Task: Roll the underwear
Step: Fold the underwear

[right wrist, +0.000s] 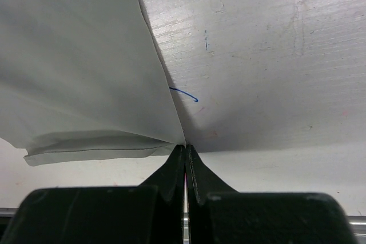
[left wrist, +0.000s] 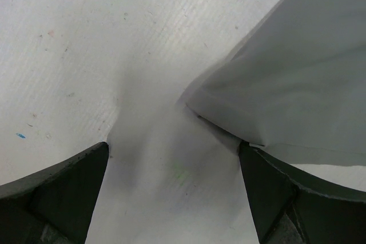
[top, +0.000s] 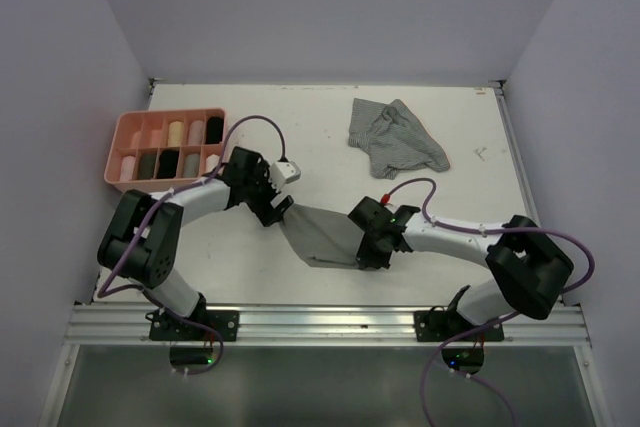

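A plain grey underwear (top: 325,235) lies spread flat between my two grippers near the table's front. My left gripper (top: 281,209) stands open at its upper left corner. In the left wrist view that gripper (left wrist: 174,161) is low over the table, and its right finger (left wrist: 274,198) touches the grey underwear (left wrist: 286,78) at the edge. My right gripper (top: 362,250) is at the garment's right side. There its jaws (right wrist: 185,148) are shut on the corner of the grey underwear (right wrist: 80,72), which is raised a little. A grey striped underwear (top: 395,137) lies crumpled at the back right.
A pink tray (top: 122,137) with compartments stands at the back left, holding several rolled pieces. White walls close off the table's left, back and right sides. A metal rail (top: 320,322) runs along the near edge.
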Motion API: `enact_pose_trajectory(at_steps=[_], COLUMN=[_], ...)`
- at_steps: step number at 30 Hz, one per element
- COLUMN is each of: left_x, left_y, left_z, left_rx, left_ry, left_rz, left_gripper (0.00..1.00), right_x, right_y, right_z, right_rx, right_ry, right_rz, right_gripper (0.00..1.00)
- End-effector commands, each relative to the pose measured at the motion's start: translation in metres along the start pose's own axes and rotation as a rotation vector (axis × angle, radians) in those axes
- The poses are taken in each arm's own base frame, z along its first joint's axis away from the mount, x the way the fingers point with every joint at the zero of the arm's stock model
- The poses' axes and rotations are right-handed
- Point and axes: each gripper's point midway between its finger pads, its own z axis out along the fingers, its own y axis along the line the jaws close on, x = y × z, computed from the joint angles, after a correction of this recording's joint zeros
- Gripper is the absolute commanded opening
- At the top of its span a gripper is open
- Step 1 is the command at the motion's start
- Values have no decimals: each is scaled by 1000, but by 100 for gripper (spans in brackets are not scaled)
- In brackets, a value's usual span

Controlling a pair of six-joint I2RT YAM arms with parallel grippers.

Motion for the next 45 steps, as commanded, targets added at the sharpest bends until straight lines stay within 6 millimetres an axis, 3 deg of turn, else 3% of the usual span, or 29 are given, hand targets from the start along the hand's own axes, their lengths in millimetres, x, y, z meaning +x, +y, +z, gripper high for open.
enact_pose_trajectory(at_steps=[1,9,13,16,17,19,26,31,40,45], left_x=[17,-11,-31,-43,-44,-51,-51,-45,-46,-34], left_y=[-14,-2,-15,-34,-43,-60,-137,-167,-188,-195], left_z=[-15,-58,-78,-88,-90,-91,-78,-63,-45,-33], left_rx=[52,30,114,207,246,306,470,632,681,686], left_ry=[46,-33,-117,-179,-175,-203,-280,-213,-181,-134], left_rz=[38,82,188,222,220,208,365,299,265,269], left_gripper=[100,100,99,89,79,72,53,49,51,46], right_x=[-3,-1,0,0,0,-1,2,1,-1,-6], right_y=[9,7,12,14,16,16,15,18,18,15], right_z=[3,3,2,0,-1,-1,0,-3,-7,-12], right_rx=[-15,-9,-25,-32,-39,-41,-45,-64,-77,-78], right_ry=[-5,5,13,16,15,15,28,21,12,-6], right_rz=[-7,-8,-22,-31,-28,-28,-22,-20,-13,3], right_gripper=[0,0,0,0,0,0,0,8,27,27])
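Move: The left gripper's target is the underwear's near-left corner, about 15 cm back and 10 cm to its right, slightly lower. The far-left corner lies just off its open tips, some 2 cm ahead and 3 cm right; the near-right corner is about 16 cm back and 27 cm right. The right gripper already has that near-right corner at its shut tips; the near-left one is roughly 18 cm to its left, level fore and aft. Lift the left gripper some 8 cm off the far-left corner, then swing it back and to the right, about 16 cm back in all, dropping to hover over the near-left corner. On the way turn it clockwise, tip the fingers further down and close them to about half. Keep the right gripper almost in place at the near-right corner, then open it about a quarter to let go. ##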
